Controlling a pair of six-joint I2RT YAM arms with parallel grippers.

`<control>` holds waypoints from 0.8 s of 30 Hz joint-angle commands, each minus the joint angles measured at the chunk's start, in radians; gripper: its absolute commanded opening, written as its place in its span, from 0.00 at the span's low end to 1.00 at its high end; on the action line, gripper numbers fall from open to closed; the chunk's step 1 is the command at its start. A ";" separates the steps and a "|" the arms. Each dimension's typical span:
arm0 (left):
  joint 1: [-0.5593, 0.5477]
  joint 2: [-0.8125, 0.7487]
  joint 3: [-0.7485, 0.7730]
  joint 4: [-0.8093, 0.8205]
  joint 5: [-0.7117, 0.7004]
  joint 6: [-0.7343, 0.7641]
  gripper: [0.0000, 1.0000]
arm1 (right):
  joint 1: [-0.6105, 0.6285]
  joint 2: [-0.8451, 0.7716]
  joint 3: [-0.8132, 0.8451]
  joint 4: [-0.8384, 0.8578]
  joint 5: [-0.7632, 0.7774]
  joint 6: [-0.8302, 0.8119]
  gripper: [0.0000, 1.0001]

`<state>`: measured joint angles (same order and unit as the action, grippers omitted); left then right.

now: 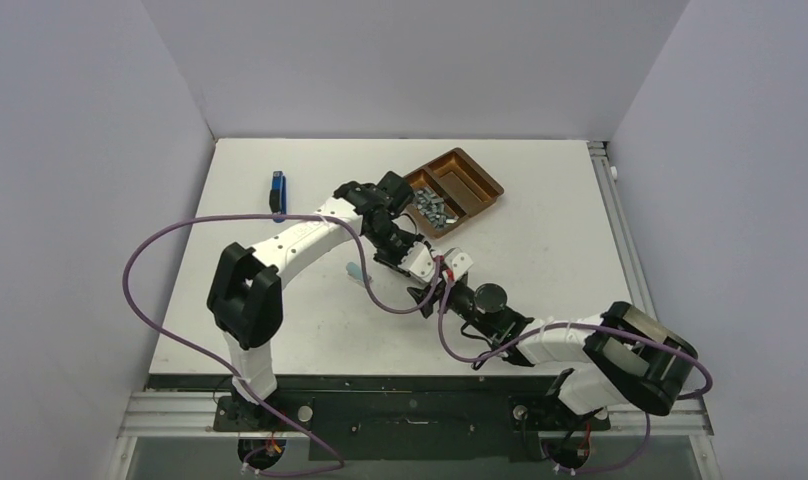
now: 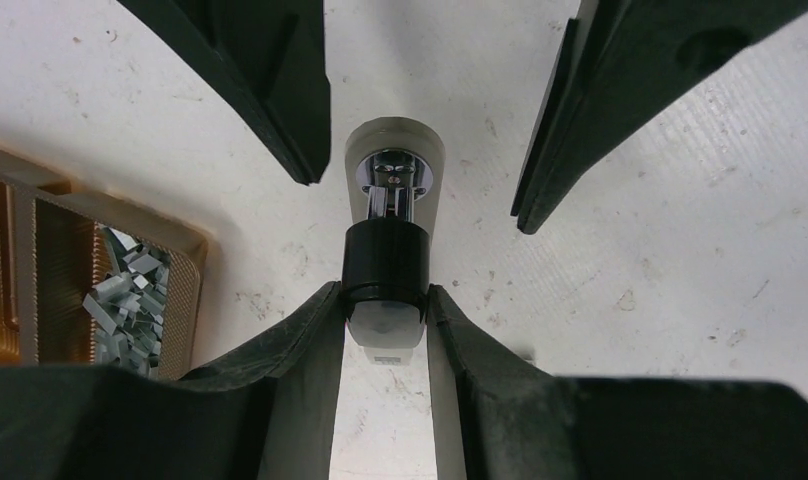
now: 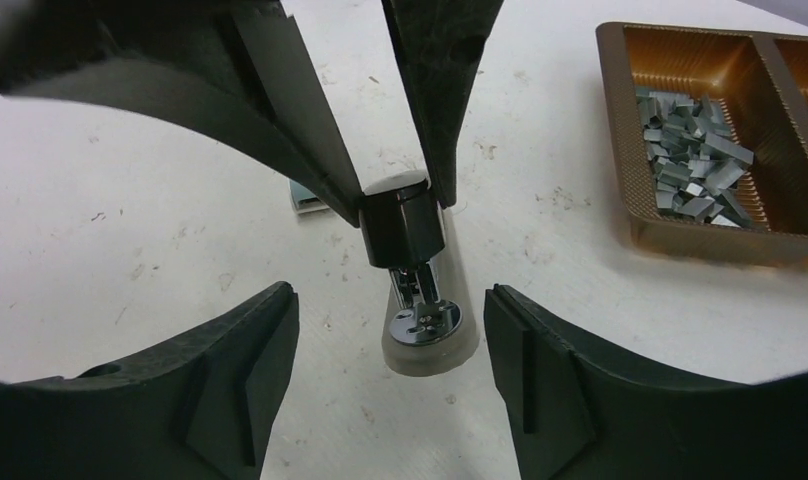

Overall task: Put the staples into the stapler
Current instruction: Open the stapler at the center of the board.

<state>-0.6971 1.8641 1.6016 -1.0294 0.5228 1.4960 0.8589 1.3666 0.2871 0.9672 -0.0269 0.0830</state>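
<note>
The stapler (image 3: 420, 300), black on top with a pale base and a chrome anvil, is held up above the table between both grippers. My left gripper (image 2: 385, 300) is shut on its rear end, the fingers pressing the black top from both sides. My right gripper (image 3: 390, 295) stands open, one finger on each side of the stapler's front end and touching neither side. The staples (image 3: 692, 155), several small silvery-grey strips, lie heaped in one compartment of the brown tray (image 3: 620, 150). From above, the left gripper (image 1: 405, 245) and right gripper (image 1: 450, 270) meet tip to tip, hiding the stapler.
The brown tray (image 1: 480, 180) sits at the back right of the white table, with the staples (image 1: 432, 208) in its near compartment. A blue object (image 1: 278, 190) lies at the back left. A small pale box (image 1: 353, 270) rests just left of the left gripper.
</note>
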 commanded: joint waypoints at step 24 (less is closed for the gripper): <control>0.019 -0.105 0.104 -0.163 0.144 0.073 0.09 | -0.026 0.205 0.070 0.174 -0.085 -0.003 0.19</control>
<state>-0.6720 1.8206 1.6310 -1.1572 0.5571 1.5482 0.8433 1.5562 0.3443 1.1072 -0.0998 0.0620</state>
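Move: The left hand already pinches the stapler's black cap; the base's rounded nose lies about 3 cm below that hand, 2 cm back and 2 cm to its right. From the open right hand, which points ahead and left, this nose is some 2 cm ahead, level sideways and 3 cm lower. Counted from the right hand, the light-blue block lies 3 cm ahead and 13 cm left, the staples in the tray 19 cm ahead and 3 cm right, both roughly 9 cm lower. The right hand eases about 2 cm left, sinking a little over 1 cm and, late on, edging about 1 cm forward, while its fingers narrow around the rounded nose of the stapler's base until they pinch it from both sides, its wrist barely turning. Meanwhile the left hand keeps its pinch on the black cap and brings the stapler about 2 cm up, with a smaller shift left and back, then nearly stops for the right hand's grip. ##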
